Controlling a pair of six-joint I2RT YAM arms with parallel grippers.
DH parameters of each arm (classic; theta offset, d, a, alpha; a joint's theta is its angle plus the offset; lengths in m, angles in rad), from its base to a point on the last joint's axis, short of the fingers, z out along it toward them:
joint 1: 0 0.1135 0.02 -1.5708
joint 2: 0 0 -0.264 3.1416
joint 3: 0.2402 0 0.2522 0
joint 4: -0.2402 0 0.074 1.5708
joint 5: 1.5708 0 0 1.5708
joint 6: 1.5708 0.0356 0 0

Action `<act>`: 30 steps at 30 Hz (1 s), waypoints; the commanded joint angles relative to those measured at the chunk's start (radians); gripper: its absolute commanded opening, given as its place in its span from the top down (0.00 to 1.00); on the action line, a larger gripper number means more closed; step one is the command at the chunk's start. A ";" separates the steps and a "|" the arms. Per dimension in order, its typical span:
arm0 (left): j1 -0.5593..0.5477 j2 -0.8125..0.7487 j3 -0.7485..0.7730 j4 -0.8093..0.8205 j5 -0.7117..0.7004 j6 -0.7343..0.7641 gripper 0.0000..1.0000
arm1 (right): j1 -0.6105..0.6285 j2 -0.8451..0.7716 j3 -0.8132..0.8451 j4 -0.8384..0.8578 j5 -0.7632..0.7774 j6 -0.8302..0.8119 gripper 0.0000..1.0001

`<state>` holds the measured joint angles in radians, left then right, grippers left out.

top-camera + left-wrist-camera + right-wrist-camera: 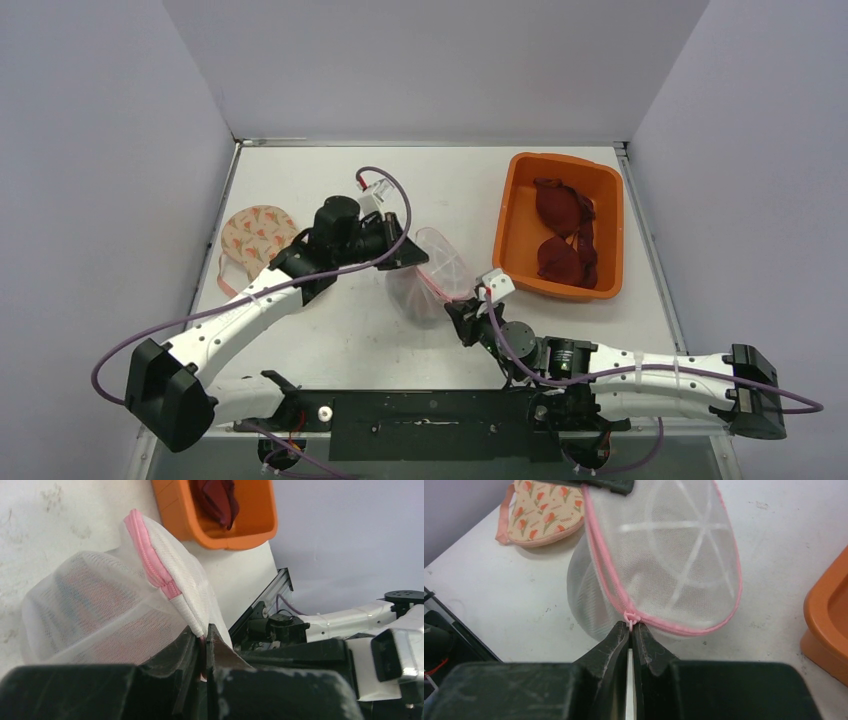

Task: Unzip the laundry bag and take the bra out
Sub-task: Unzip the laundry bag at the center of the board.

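The white mesh laundry bag [432, 275] with a pink zipper [606, 565] is held up above mid-table, its round domed side facing the right wrist camera. My left gripper [205, 632] is shut on the bag's white fabric edge beside the zipper end [170, 587], holding that corner up. My right gripper [631, 627] is shut on the small pink zipper pull [630, 616] at the bag's near rim. Through the mesh a blurred pinkish shape [95, 620] shows; I cannot tell whether it is the bra. In the top view the left gripper [412, 255] and right gripper [463, 306] flank the bag.
An orange bin [512, 215] at the right holds dark red bras [562, 230]. A peach floral pouch [255, 238] lies at the table's left edge. Grey walls close in the table on three sides.
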<state>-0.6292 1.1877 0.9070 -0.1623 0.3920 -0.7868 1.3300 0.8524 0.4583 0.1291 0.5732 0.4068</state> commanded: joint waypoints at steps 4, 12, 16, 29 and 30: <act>0.016 0.125 0.219 0.002 0.099 0.105 0.98 | 0.015 0.026 -0.003 0.161 -0.038 -0.039 0.95; 0.020 0.061 -0.118 0.189 0.020 0.011 0.77 | 0.020 0.152 -0.043 0.235 -0.045 0.021 0.95; 0.022 0.026 -0.246 0.259 -0.021 -0.040 0.74 | 0.018 0.209 -0.038 0.254 -0.065 0.036 0.95; 0.005 -0.276 -0.373 0.083 -0.246 -0.311 0.25 | 0.018 0.278 -0.015 0.254 -0.086 0.064 0.95; -0.003 -0.301 -0.393 0.083 -0.260 -0.353 0.24 | 0.018 0.281 -0.012 0.256 -0.088 0.063 0.95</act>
<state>-0.6167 0.9680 0.5625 -0.0284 0.2379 -0.9852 1.3434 1.1248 0.4164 0.3218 0.4953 0.4541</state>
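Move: The left hand already pinches the laundry bag's rim; the bag's middle lies about 5 cm back from this hand, level sideways and some 9 cm below. The orange bin is roughly 10 cm ahead and 31 cm to its right, 15 cm lower. The right hand already grips the zipper pull: from it, the bag's middle is about 4 cm ahead, 6 cm left and 4 cm below, and the bin 19 cm ahead, 25 cm right and 10 cm below. The left fingers let go of the bag's rim and spread wide: still gripping, this hand first lifts a few centimetres forward and to the right, then plunges about 15 cm towards the board, drawing back and left as it opens, and finally climbs some 6 cm, drifting left. The right hand keeps its pinch on the zipper pull, rises briefly, then lowers it about 8 cm with a steady drift left. ##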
